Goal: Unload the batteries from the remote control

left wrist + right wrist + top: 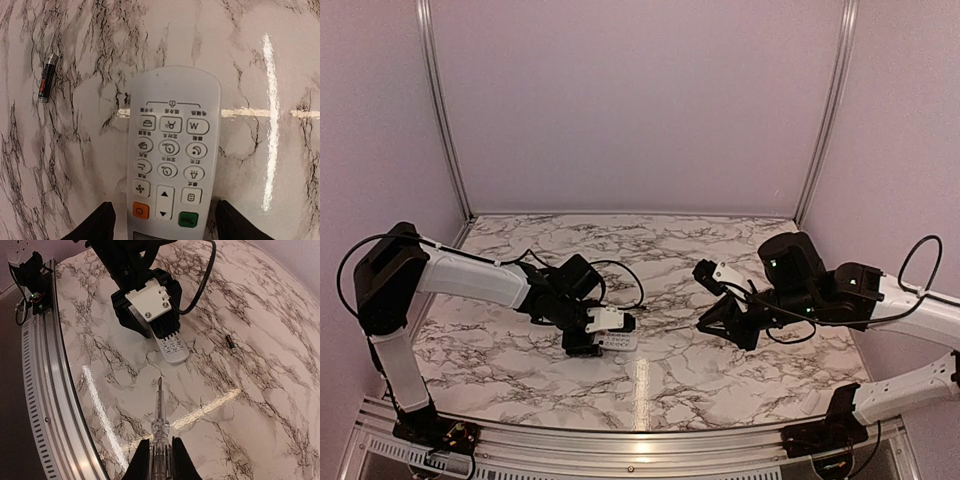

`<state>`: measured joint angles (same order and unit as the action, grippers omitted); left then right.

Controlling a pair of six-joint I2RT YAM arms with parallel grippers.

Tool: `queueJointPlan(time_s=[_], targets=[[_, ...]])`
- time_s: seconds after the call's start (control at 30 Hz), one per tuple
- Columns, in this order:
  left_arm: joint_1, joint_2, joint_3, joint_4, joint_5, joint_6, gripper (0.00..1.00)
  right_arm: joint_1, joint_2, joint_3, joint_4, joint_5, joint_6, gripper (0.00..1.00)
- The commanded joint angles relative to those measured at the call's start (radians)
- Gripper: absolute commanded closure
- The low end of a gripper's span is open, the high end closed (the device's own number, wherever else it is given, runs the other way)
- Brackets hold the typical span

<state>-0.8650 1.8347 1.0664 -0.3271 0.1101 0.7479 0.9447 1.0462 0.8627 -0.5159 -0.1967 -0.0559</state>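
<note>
The white remote control (pixel 172 150) lies flat on the marble table with its buttons up; it also shows under the left arm as the remote control (pixel 618 341) and the remote control (pixel 172 347). My left gripper (pixel 167 222) is open astride its lower end, with a gap between each finger and the remote's sides. One dark battery (pixel 48 78) lies loose on the table behind the remote, and the right wrist view shows the same battery (pixel 230 342). My right gripper (pixel 161 455) is shut on a clear-handled screwdriver (pixel 160 410), whose tip points toward the remote but stays short of it.
The metal rail (pixel 45 390) of the table's near edge runs along the left of the right wrist view. A black cable (pixel 625 285) loops off the left arm above the remote. Bare marble table (pixel 650 245) stretches behind both arms to the back wall.
</note>
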Motion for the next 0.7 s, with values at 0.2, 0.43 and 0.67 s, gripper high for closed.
queueJointPlan(time_s=[0.2, 0.43, 0.67], targets=[[0.026, 0.079, 0.058, -0.128, 0.104, 0.02, 0.34, 0.009, 0.029, 0.06, -0.025, -0.003, 0.001, 1.0], [0.029, 0.086, 0.082, -0.256, 0.265, 0.005, 0.59, 0.01, 0.035, 0.065, -0.022, -0.004, 0.0, 1.0], [0.029, 0.06, 0.085, -0.288, 0.404, -0.082, 0.74, 0.01, 0.035, 0.061, -0.007, 0.003, 0.013, 1.0]])
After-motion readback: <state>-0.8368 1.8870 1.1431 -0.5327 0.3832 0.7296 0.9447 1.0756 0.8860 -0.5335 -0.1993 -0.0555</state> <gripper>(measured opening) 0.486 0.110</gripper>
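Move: The remote control lies face up between the left hand's open fingers, its middle about 3 cm to the right of the hand point, level with it fore and aft and some 1 cm lower. The loose battery is about 10 cm ahead of that hand, 11 cm to its right and 2 cm below. From the right hand, which holds the screwdriver, the remote is roughly 8 cm ahead, 19 cm to the left and 19 cm down. The left fingers close from both sides onto the long edges of the remote, pinching it just behind the keypad, and the hand draws it back towards the robot's base by about 4 cm, keeping low over the table. As it comes back, the wrist tilts nearly 20 degrees, swinging the fingertips towards the base. The right hand holds still and keeps its grip on the screwdriver. ##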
